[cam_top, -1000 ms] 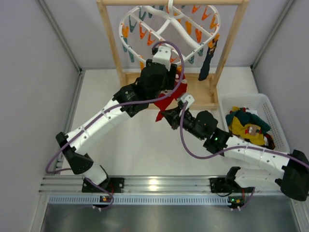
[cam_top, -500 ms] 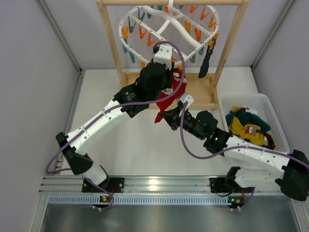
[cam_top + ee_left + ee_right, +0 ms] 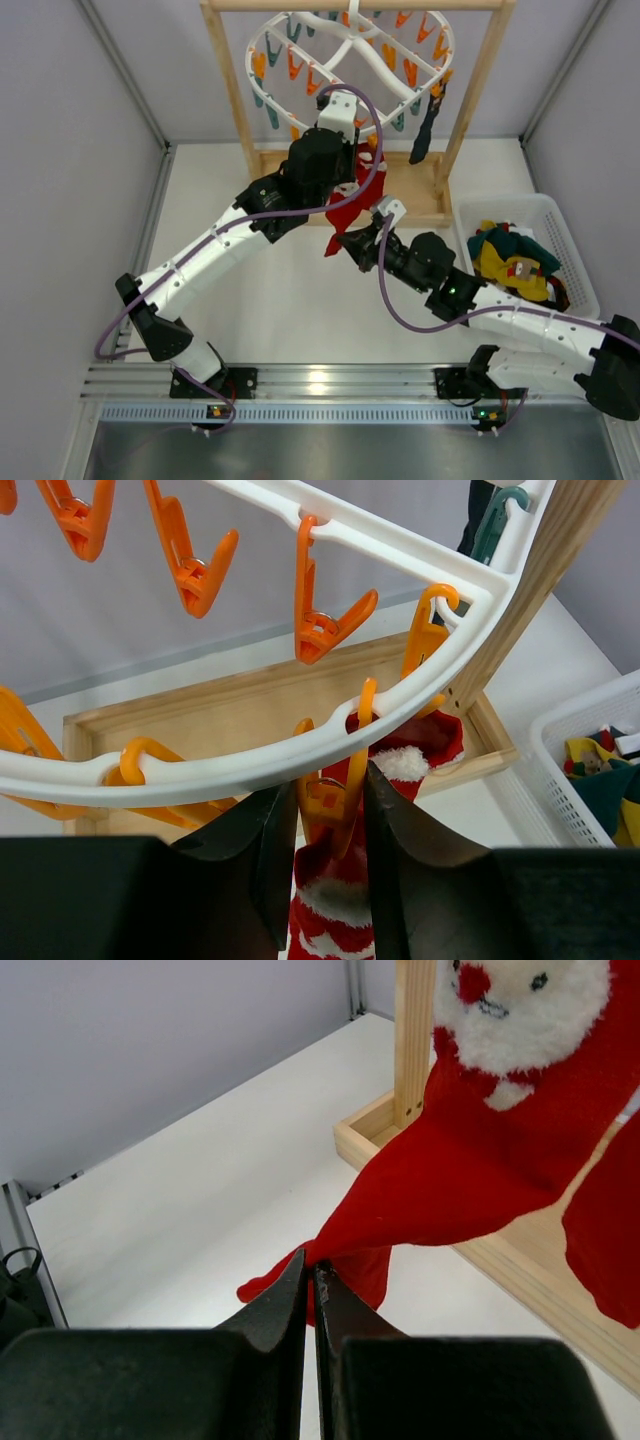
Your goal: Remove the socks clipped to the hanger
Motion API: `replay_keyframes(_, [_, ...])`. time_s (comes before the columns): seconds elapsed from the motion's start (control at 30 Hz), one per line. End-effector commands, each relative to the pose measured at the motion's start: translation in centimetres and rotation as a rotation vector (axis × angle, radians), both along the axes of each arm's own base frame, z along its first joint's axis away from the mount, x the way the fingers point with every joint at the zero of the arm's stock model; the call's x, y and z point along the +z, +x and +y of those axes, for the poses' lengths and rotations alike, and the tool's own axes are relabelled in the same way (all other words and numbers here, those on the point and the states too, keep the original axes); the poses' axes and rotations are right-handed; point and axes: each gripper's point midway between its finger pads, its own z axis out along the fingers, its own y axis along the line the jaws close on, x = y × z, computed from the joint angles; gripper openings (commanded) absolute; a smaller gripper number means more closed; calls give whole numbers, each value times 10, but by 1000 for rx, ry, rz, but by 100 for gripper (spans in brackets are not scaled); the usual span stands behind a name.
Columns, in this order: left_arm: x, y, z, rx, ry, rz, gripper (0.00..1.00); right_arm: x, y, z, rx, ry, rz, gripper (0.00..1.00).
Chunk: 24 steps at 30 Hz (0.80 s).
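The white ring hanger [image 3: 256,62] hangs from the wooden stand, fringed with orange and teal clips. A red sock with white marks [image 3: 346,211] hangs from an orange clip [image 3: 336,798] under the ring [image 3: 250,763]. My left gripper [image 3: 328,780] is shut on that clip, one finger on each side, with the red sock [image 3: 335,925] dangling below. My right gripper [image 3: 311,1262] is shut on the toe of the red sock [image 3: 470,1170] and holds it out toward the table front. A black sock [image 3: 428,124] stays clipped at the ring's right side.
The wooden stand's post [image 3: 478,90] and base frame [image 3: 425,205] sit at the back of the table. A white basket [image 3: 562,240] at the right holds several loose socks [image 3: 510,258]. Grey walls close in both sides.
My left gripper's jaws have closed onto the orange clip. My right gripper has barely moved, still holding the sock's toe.
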Motion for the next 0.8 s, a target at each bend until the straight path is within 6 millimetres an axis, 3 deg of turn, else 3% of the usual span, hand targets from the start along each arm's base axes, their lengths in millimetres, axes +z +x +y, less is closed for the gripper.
replay_keyframes(0.0, [34, 4, 11, 30, -89, -77, 0, 4, -1, -15, -30, 23, -9, 0])
replay_keyframes(0.3, [33, 7, 15, 53, -91, -76, 0, -2, -11, -40, -71, 34, 1, 0])
replay_keyframes(0.53, [32, 6, 13, 48, -108, -66, 0, -6, -3, -54, -157, 12, 25, 0])
replay_keyframes(0.57, [33, 6, 14, 53, -113, -66, 0, -11, -1, -60, -185, -14, 41, 0])
replay_keyframes(0.63, [36, 3, 18, 52, -127, -68, 0, 1, 7, -81, -293, -6, 41, 0])
replay_keyframes(0.67, [36, 1, 19, 53, -132, -67, 0, -8, 7, -92, -333, -55, 68, 0])
replay_keyframes(0.73, [36, -3, 23, 51, -139, -64, 16, 1, 15, -121, -456, -64, 93, 0])
replay_keyframes(0.77, [38, -5, 25, 51, -146, -66, 21, -10, 19, -142, -524, -123, 138, 0])
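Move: The right hand already pinches the lower end of the red sock; the orange clip gripping its upper end is roughly 12 cm ahead, 2 cm to the right and 13 cm above. The other red sock hangs some 14 cm ahead, 7 cm right and 3 cm higher. The laundry basket's middle is about 41 cm right, 3 cm ahead and 23 cm below. The left hand has the clip between its fingers, with that other sock about 2 cm ahead, 6 cm right and 10 cm below. Rightward and somewhat down, the right hand draws its sock away from the clip, about 8 cm across and 3 cm lower. It starts with a small pull back, then speeds up to the right while coming forward again and swinging about 15 degrees clockwise, fingers kept shut. The left hand stays in place and keeps squeezing the clip on the hanger. ##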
